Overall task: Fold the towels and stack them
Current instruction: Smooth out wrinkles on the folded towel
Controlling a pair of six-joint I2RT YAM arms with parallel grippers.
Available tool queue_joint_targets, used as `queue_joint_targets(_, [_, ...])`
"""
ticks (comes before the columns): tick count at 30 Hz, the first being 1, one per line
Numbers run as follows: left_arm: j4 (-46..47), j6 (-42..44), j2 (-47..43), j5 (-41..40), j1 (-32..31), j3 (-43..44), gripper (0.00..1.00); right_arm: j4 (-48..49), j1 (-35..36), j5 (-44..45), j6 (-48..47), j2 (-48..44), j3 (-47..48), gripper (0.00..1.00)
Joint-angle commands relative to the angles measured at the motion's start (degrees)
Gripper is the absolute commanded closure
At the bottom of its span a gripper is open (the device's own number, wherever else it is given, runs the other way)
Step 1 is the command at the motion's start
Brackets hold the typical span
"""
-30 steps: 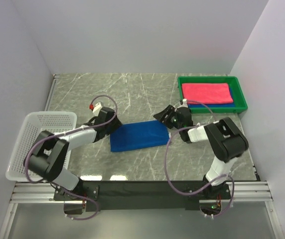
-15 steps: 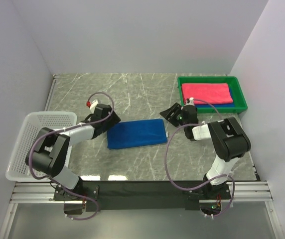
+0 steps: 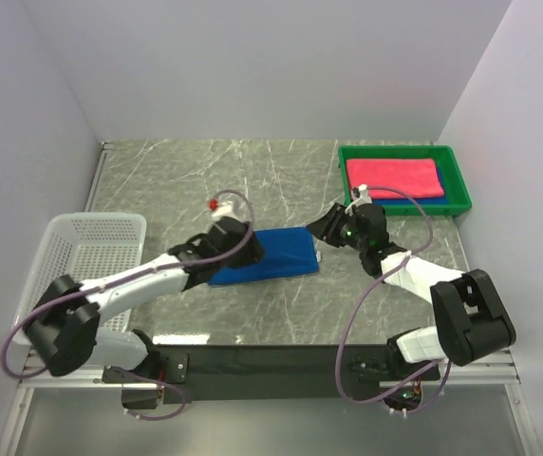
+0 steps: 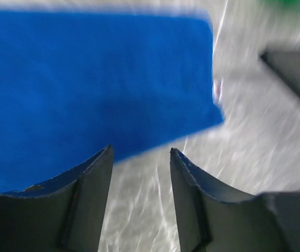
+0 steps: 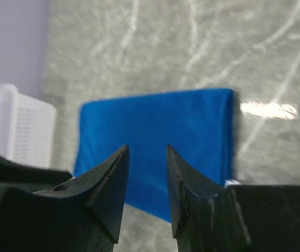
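A folded blue towel (image 3: 286,255) lies flat on the marble table (image 3: 252,180), also in the left wrist view (image 4: 87,79) and the right wrist view (image 5: 155,131). My left gripper (image 3: 254,247) hovers over its left end, open (image 4: 140,153), with nothing between the fingers. My right gripper (image 3: 322,226) hangs just off the towel's right end, open and empty (image 5: 146,149). A pink-red towel (image 3: 393,178) lies folded in the green tray (image 3: 347,152), on top of another blue towel (image 3: 421,202), of which only an edge shows.
A white lattice basket (image 3: 63,275) stands at the table's left edge, also seen from the right wrist (image 5: 19,126). The green tray sits at the back right by the wall. Cables loop from both arms above the table.
My left arm has reached right, bringing its gripper from beside the blue towel to over its left end. The right arm has shifted pose. Both jaws have narrowed.
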Motion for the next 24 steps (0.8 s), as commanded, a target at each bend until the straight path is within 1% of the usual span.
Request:
queue_joint_targets(1, [0.8, 5.0, 5.2, 0.4, -6.4, 5.4, 0.48, -5.5, 0.0, -1.3, -6.9, -0.3, 1.5, 0.59])
queue_joint_targets(2, [0.5, 6.2, 8.6, -0.6, -7.6, 6.9, 0.5, -6.8, -0.1, -1.9, -7.8, 0.6, 3.9, 0.59])
queue_joint_targets(4, [0.5, 9.7, 12.0, -3.6, -10.4, 10.9, 0.53, -6.8, 0.0, -4.0, -8.6, 3.9, 5.7, 0.59])
queue_joint_targets(5, [1.1, 11.6, 15.1, -4.2, -11.0, 12.1, 0.55, -5.9, 0.0, -4.5, -8.6, 5.0, 7.1, 0.59])
queue_joint_targets(8, [2.3, 14.0, 20.0, -4.1, -11.4, 15.6, 0.59, -6.1, -0.1, -4.7, -8.9, 9.8, 10.7, 0.6])
queue_joint_targets(10, [4.1, 16.1, 21.7, -3.8, -11.5, 17.0, 0.62, -6.2, -0.1, -5.3, -9.2, 13.5, 12.6, 0.6])
queue_joint_targets(12, [5.7, 17.6, 23.6, -2.6, -11.5, 17.5, 0.64, -6.1, -0.2, -7.0, -8.9, 16.0, 15.2, 0.6])
queue_joint_targets(14, [5.9, 18.2, 25.3, -0.8, -11.8, 18.0, 0.66, -5.6, -0.2, -8.0, -8.6, 18.9, 17.0, 0.61])
queue_joint_targets(16, [5.8, 18.3, 26.2, -0.7, -12.6, 17.8, 0.68, -5.2, -0.3, -8.3, -7.8, 21.0, 17.6, 0.62])
queue_joint_targets(24, [6.6, 16.2, 29.1, 1.1, -14.6, 13.1, 0.72, -4.5, -1.3, -7.7, -5.3, 28.3, 20.8, 0.62])
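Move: Below and just ahead of the left hand lies the folded blue towel, its middle about 3 cm ahead, 4 cm right and 9 cm down; its near right corner is some 17 cm to that hand's right and 1 cm back. From the right hand, the towel's far right corner is about 4 cm ahead, 2 cm left and 9 cm below, the white tag 4 cm back and 2 cm left, the green tray 14 cm ahead and 20 cm right. Sweeping right across the towel by about 11 cm and sinking some 8 cm, the left hand comes down at the near edge short of the right corner, turning clockwise with its left side rising while its fingers narrow to a small gap. The right hand sinks as far, also edging forward and a little left to the far edge beside the corner, tilting slightly downward, its gap kept. Both sets of fingertips end at or just above the cloth. ##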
